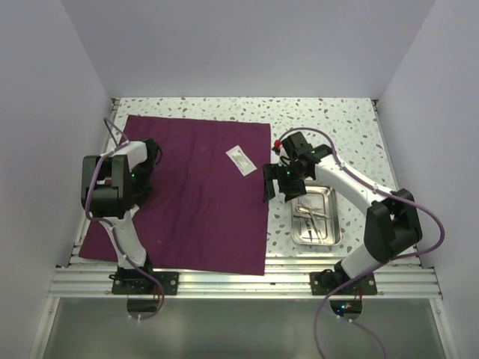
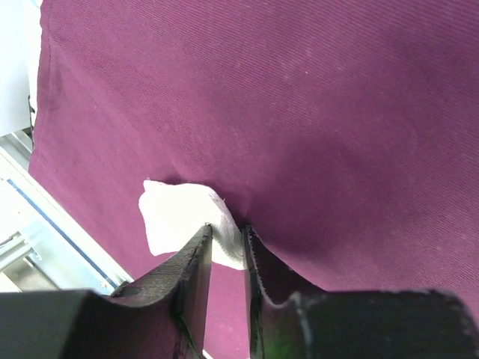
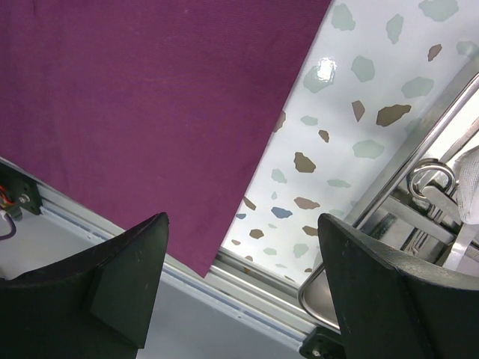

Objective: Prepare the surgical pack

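Note:
The maroon cloth [image 1: 202, 202] lies flat on the left half of the table, with a small white packet [image 1: 240, 159] near its far right corner. In the left wrist view my left gripper [image 2: 227, 228] is low over the cloth [image 2: 299, 112], its narrow jaws pinching the edge of a white pad [image 2: 176, 213]. The steel tray [image 1: 334, 224] sits to the right of the cloth and holds thin metal instruments [image 1: 310, 217]. My right gripper [image 1: 273, 187] hangs open and empty above the cloth's right edge [image 3: 150, 97]. The tray's rim [image 3: 329, 292] and instrument rings [image 3: 430, 183] show beside it.
Speckled tabletop [image 1: 329, 127] shows between the cloth and the tray and along the back. White walls close in three sides. An aluminium rail [image 1: 247, 280] runs along the near edge, close to the cloth's front hem.

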`<state>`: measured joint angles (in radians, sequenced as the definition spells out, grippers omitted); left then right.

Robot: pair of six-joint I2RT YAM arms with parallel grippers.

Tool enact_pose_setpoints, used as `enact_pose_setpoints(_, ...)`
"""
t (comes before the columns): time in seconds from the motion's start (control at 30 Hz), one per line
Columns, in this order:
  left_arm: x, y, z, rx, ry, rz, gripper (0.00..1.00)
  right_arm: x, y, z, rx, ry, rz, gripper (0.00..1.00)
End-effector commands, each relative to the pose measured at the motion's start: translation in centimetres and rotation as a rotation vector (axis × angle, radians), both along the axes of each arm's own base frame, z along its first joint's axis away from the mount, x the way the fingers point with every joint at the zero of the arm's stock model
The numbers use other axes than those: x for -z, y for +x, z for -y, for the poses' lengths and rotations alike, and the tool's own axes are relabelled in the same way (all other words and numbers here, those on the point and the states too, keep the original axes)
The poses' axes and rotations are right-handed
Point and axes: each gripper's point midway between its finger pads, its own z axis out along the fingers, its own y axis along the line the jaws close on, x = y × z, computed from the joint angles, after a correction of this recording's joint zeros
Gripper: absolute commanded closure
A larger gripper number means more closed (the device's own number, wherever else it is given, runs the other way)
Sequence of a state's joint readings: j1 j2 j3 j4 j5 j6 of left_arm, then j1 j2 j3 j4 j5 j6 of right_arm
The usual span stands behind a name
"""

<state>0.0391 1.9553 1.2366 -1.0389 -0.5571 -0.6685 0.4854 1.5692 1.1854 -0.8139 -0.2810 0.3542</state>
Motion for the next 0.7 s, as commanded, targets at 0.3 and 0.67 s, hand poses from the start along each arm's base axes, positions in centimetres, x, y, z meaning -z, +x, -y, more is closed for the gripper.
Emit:
enact_pose_setpoints(0.3, -0.4, 2.4, 0.3, -0.023, -0.034, 0.134, 1.0, -1.4, 1.0, -1.0, -0.022, 0.034, 0.034, 0.15)
enact_pose_setpoints(0.67, -4.9, 3.8, 1.6, -0.024, -0.117, 0.224, 1.0, -1.9, 1.3, -1.2, -0.032, 0.038, 0.039, 0.15)
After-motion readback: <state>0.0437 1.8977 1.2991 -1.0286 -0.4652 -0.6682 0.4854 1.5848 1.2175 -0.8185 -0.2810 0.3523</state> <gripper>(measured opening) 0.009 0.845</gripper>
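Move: The left fingers straddle the edge of the gauze, whose middle lies about 3 cm back and 2 cm left of them, some 1 cm lower. From this hand the drape's left edge runs about 14 cm to the left, level with it, and the suture pouch lies roughly 16 cm ahead and 40 cm right, both about 1 cm lower. From the right hand, the gauze is about 55 cm left, 4 cm back and 10 cm below. Barely shifting at first, down by less than half a centimetre, the left hand shuts its partly open fingers and pinches the gauze's near-lying edge against the drape. It then pulls forward about 3 cm, rising some 2 cm and drifting slightly right, while the wrist tips the fingertips forward by about 10 degrees and the fingers keep their hold. ##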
